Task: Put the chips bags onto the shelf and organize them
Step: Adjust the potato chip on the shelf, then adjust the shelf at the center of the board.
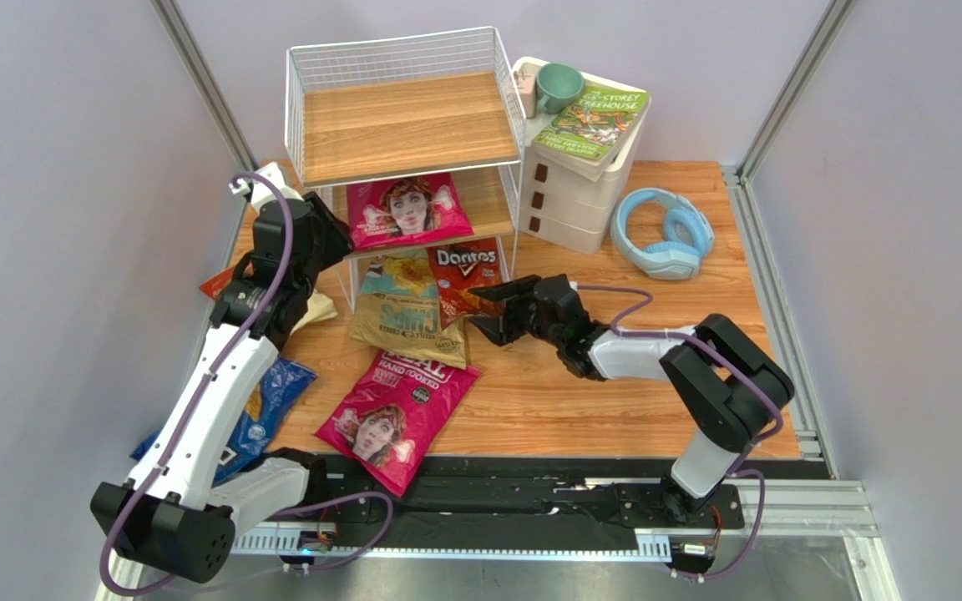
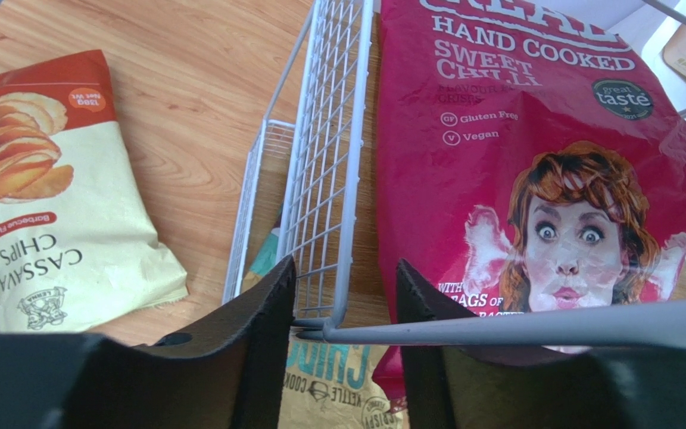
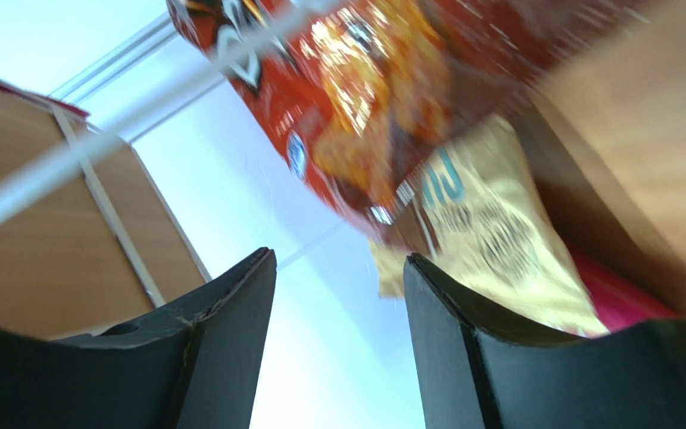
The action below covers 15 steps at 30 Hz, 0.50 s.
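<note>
The shelf (image 1: 311, 94) stands at the back, and one magenta chips bag (image 1: 407, 209) (image 2: 534, 161) lies on its middle tier. Below it lean the red Doritos bag (image 1: 467, 276) (image 3: 382, 98) and the tan-and-teal bag (image 1: 405, 307) (image 3: 490, 232). A second magenta bag (image 1: 392, 413) lies on the table in front. The blue bag (image 1: 275, 395) sits under my left arm. The orange-and-cream bag (image 2: 42, 206) lies left of the shelf. My left gripper (image 1: 329, 232) (image 2: 345, 295) is open at the shelf's left front corner wire (image 2: 324, 179). My right gripper (image 1: 486, 313) (image 3: 338, 268) is open just beside the red bag, holding nothing.
A white drawer unit (image 1: 574, 188) stands right of the shelf with a green book (image 1: 593, 119) and a green mug (image 1: 559, 85) on top. Blue headphones (image 1: 664, 232) lie on the table to its right. Grey walls close in both sides.
</note>
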Each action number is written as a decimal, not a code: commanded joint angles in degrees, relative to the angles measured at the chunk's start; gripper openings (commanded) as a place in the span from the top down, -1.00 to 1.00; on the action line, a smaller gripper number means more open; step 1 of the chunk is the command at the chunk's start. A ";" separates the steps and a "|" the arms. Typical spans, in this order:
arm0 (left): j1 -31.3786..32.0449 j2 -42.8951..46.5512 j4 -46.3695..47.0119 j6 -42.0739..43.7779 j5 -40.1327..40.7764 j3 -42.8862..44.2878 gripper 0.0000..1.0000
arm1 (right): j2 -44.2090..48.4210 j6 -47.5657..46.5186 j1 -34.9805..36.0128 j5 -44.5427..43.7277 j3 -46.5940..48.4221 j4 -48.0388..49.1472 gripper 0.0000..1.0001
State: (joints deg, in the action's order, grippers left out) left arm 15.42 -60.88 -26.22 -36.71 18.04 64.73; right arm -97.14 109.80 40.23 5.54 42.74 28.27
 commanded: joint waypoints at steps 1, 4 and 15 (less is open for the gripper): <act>0.49 -1.95 0.02 -1.70 -2.84 2.77 -0.07 | 7.22 2.52 -0.50 1.58 -8.26 4.25 -0.20; 0.40 -4.15 0.29 -1.00 -2.92 4.44 -0.07 | 11.96 1.48 -2.60 3.33 -10.66 1.53 -0.20; 0.22 -12.86 1.17 1.82 -3.71 12.00 -0.05 | 15.85 -6.97 -7.71 12.21 -6.00 -13.43 -0.26</act>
State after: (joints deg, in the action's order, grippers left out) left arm 15.05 -71.70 -27.16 -35.57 18.90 73.41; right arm -80.18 105.93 32.51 12.93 33.45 19.62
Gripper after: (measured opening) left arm 0.538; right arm 0.624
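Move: The front left corner of the shelf's middle tier stands right at the left fingertips, about 1 cm ahead. From that hand the pink chips bag on this tier lies some 7 cm ahead and 10 cm right; the cassava chips bag on the table about 3 cm ahead, 14 cm left, some 25 cm below. The Doritos bag is about 6 cm ahead and 2 cm left of the right hand; the golden chips bag 3 cm ahead, 11 cm left. Push the left gripper forward about 4 cm with the shelf's front left corner still between its half-open fingertips, keeping its height and tipping barely. Meanwhile draw the open right gripper away from the Doritos bag, some 6 cm to the right and first about 3 cm back, then rising 2 cm. ##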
